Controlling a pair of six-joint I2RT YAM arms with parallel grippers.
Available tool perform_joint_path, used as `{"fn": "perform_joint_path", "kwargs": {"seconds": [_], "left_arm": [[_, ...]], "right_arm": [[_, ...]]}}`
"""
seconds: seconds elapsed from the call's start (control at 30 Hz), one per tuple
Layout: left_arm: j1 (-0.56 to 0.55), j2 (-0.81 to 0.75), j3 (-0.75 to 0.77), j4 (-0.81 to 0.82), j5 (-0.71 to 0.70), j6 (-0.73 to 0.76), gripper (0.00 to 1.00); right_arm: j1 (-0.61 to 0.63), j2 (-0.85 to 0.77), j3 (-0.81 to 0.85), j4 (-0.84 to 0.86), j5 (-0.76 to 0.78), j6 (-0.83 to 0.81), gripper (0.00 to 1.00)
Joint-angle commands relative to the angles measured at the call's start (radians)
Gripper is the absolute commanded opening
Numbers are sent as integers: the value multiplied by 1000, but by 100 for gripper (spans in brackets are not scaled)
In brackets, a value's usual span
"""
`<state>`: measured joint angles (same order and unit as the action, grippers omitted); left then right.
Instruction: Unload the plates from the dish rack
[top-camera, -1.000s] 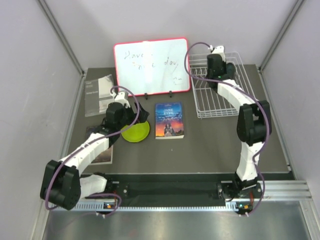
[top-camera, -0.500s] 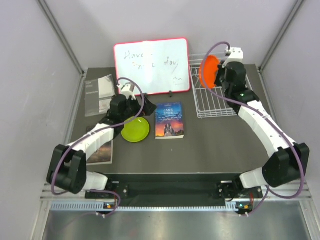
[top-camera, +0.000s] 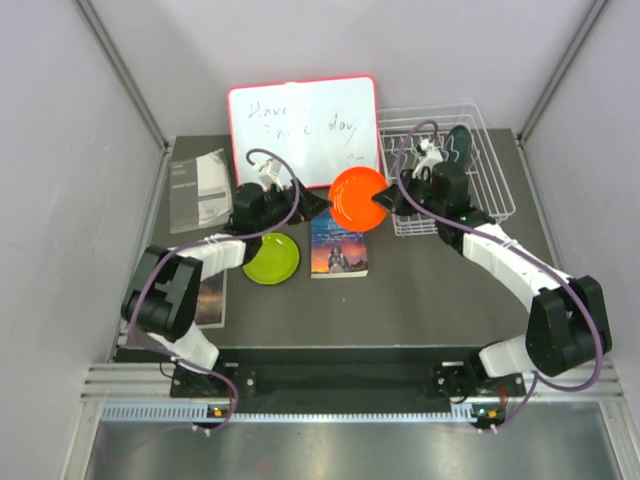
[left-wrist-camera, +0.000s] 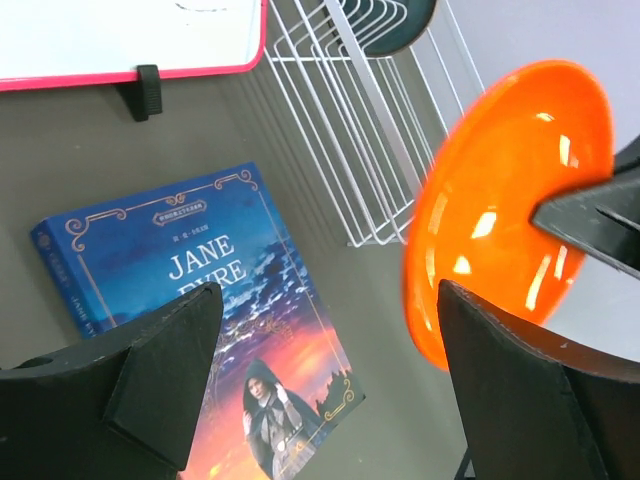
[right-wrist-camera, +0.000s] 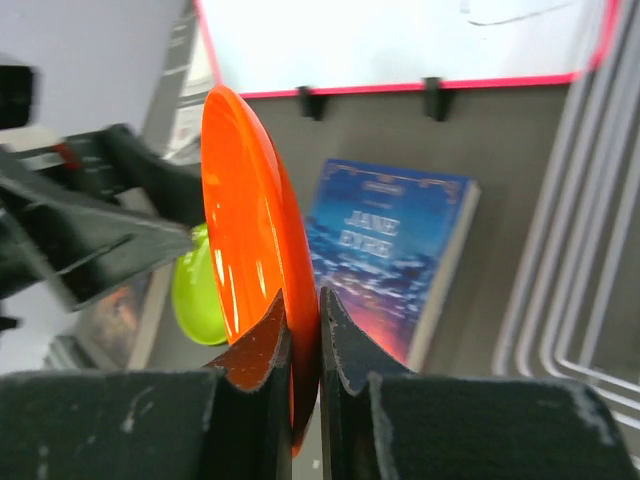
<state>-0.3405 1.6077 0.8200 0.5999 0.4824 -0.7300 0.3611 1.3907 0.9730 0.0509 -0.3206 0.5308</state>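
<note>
My right gripper (top-camera: 384, 200) is shut on the rim of the orange plate (top-camera: 357, 197), holding it nearly flat in the air above the book's far end, left of the dish rack (top-camera: 470, 190). In the right wrist view the fingers (right-wrist-camera: 262, 345) pinch the orange plate (right-wrist-camera: 245, 230). My left gripper (top-camera: 320, 207) stands open just left of that plate, and nothing lies between its fingers (left-wrist-camera: 165, 375); the orange plate (left-wrist-camera: 510, 200) is by the right finger. A lime green plate (top-camera: 271, 259) lies flat on the table. A dark teal plate (top-camera: 458, 140) stands in the rack.
A red-framed whiteboard (top-camera: 303, 133) stands at the back, left of the rack. A blue paperback (top-camera: 338, 240) lies under the two grippers. A grey booklet (top-camera: 197, 190) and a dark magazine (top-camera: 207, 302) lie at the left. Side walls close in the table.
My right arm lifted the orange plate out of the rack and carried it left over the book. My left gripper left the green plate and reached right toward the orange one.
</note>
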Motion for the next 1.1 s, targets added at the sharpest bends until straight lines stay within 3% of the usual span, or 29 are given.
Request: {"fn": "perform_joint_path", "kwargs": {"seconds": [0.0, 0.13, 0.2, 0.27, 0.4, 0.5, 0.57, 0.6, 0.67, 0.7, 0.73, 0.8, 0.9, 1.07], "left_arm": [[1, 58, 21, 188, 41, -77, 92], [-3, 93, 30, 251, 48, -108, 88], [-5, 98, 30, 265, 48, -111, 81], [-8, 97, 24, 267, 48, -111, 64], [-9, 78, -4, 264, 38, -111, 0], [-9, 48, -31, 230, 19, -89, 0], [-9, 12, -54, 192, -7, -74, 0], [-9, -3, -59, 172, -19, -47, 0], [-9, -63, -70, 70, -80, -13, 0], [-9, -87, -73, 29, -112, 36, 0], [-8, -145, -71, -29, -143, 64, 0], [-8, -202, -68, -185, -238, 143, 0], [-3, -311, -74, -361, -380, 193, 0], [15, -474, -157, -495, -557, 225, 0]], "right_arm": [[44, 5, -11, 172, -80, 97, 0], [79, 47, -26, 229, -104, 135, 0], [90, 73, -46, 285, -141, 162, 0], [91, 100, -63, 369, -166, 213, 0], [95, 152, -77, 492, -233, 303, 0], [101, 172, -74, 507, -233, 307, 0], [101, 176, -57, 491, -230, 295, 9], [101, 176, -47, 439, -221, 267, 29], [99, 162, 2, 356, -200, 212, 46], [96, 153, 24, 245, -136, 142, 64], [92, 131, 45, 174, -97, 99, 70], [82, 107, 113, 68, 39, -7, 77], [42, 68, 170, -48, 129, -90, 78], [-59, 45, 230, -128, 169, -146, 80]]}}
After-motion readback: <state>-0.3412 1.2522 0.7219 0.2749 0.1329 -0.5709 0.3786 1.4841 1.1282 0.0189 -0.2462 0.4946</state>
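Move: The orange plate is in the right gripper, its middle about 5 cm to that hand's left, 2 cm ahead and 2 below. The open left gripper waits some 14 cm to the right hand's left, 3 cm lower. From the left hand the plate's middle is about 8 cm right, 1 ahead and 1 above; the Jane Eyre book is 4 cm right, 2 back and 15 below, the green plate 12 left, 6 back. The dish rack is 15 cm right and 17 ahead of the right hand. Leftward and slightly down, the right hand feeds the orange plate about 6 cm into the left gripper, which stays nearly in place and shuts on the plate's left edge. The right fingers then open and back off the plate rightward, up and forward, while the left hand pulls the plate some 8 cm left over the green plate's side of the table, turning counter-clockwise. ##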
